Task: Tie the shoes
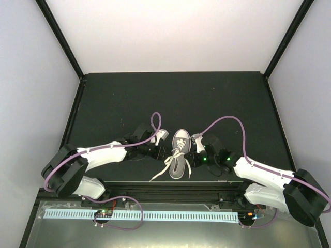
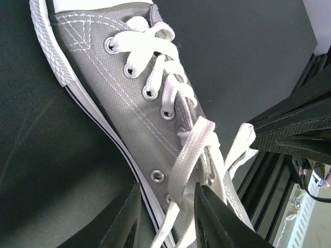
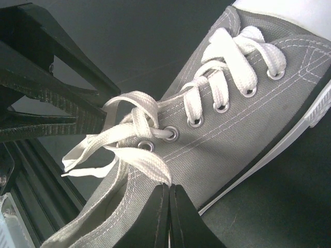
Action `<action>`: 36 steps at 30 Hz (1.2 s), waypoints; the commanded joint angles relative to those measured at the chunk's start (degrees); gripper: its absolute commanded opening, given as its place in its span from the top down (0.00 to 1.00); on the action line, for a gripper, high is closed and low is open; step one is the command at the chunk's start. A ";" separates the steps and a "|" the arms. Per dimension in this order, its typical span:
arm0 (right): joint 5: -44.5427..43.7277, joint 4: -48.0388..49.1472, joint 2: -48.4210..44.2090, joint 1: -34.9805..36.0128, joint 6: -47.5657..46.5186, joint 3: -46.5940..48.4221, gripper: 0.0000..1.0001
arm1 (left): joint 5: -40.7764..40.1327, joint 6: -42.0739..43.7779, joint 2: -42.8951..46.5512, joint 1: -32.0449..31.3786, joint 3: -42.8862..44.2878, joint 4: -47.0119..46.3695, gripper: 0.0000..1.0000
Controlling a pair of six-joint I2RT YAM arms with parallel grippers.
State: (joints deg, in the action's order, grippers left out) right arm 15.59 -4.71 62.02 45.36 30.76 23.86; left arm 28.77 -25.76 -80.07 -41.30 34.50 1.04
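A small grey sneaker (image 1: 180, 150) with a white sole and toe cap stands near the table's front edge, toe pointing away. Its white laces (image 1: 166, 166) trail loose toward the near left. My left gripper (image 1: 165, 149) is at the shoe's left side. In the left wrist view the left gripper (image 2: 168, 222) is open, its fingers (image 2: 124, 222) straddling a lace strand (image 2: 186, 170) and the sole's edge. My right gripper (image 1: 191, 154) is at the shoe's right side. In the right wrist view the right gripper (image 3: 169, 192) is shut on a lace strand (image 3: 142, 163) by the top eyelets.
A black rail frame (image 1: 170, 187) runs along the table's near edge just behind the heel, also showing in the left wrist view (image 2: 295, 129) and the right wrist view (image 3: 46, 103). The dark table mat (image 1: 170, 98) extends beyond the toe.
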 commanded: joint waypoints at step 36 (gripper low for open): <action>2.81 6.64 10.75 1.21 0.29 7.55 0.98 | 2.80 -1.77 0.22 0.17 -1.28 -11.34 0.99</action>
State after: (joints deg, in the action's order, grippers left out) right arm 18.65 0.05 71.81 46.02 30.79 29.56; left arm 30.28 -27.68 -80.58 -41.30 33.69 -7.44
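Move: A lace loop stands between the left hand's open fingertips, about a centimetre to the right of them. The knot lies roughly 3 cm to its right and 2 cm below. The right hand, shut on its own loop, has the left hand's loop about 5 cm to its left, nearly level, and the knot some 3 cm left and 2 cm below. The toe cap is 10 cm ahead of this hand and 3 cm left; the shoe opening is 6 cm back and 3 cm left. The left hand shuts its half-open fingers on the lace loop standing between them, then lifts it barely 2 cm while easing about 1.5 cm right over the shoe and slightly forward, tilting about 5 degrees, and stays there holding on. As that lift gets under way the right hand, keeping its pinch on the other loop, rises nearly 3 cm while going left and a little forward, then sinks some 2 cm as it creeps on left, about 3 cm in all, until its closed fingertips are close beside the left ones above the knot. ##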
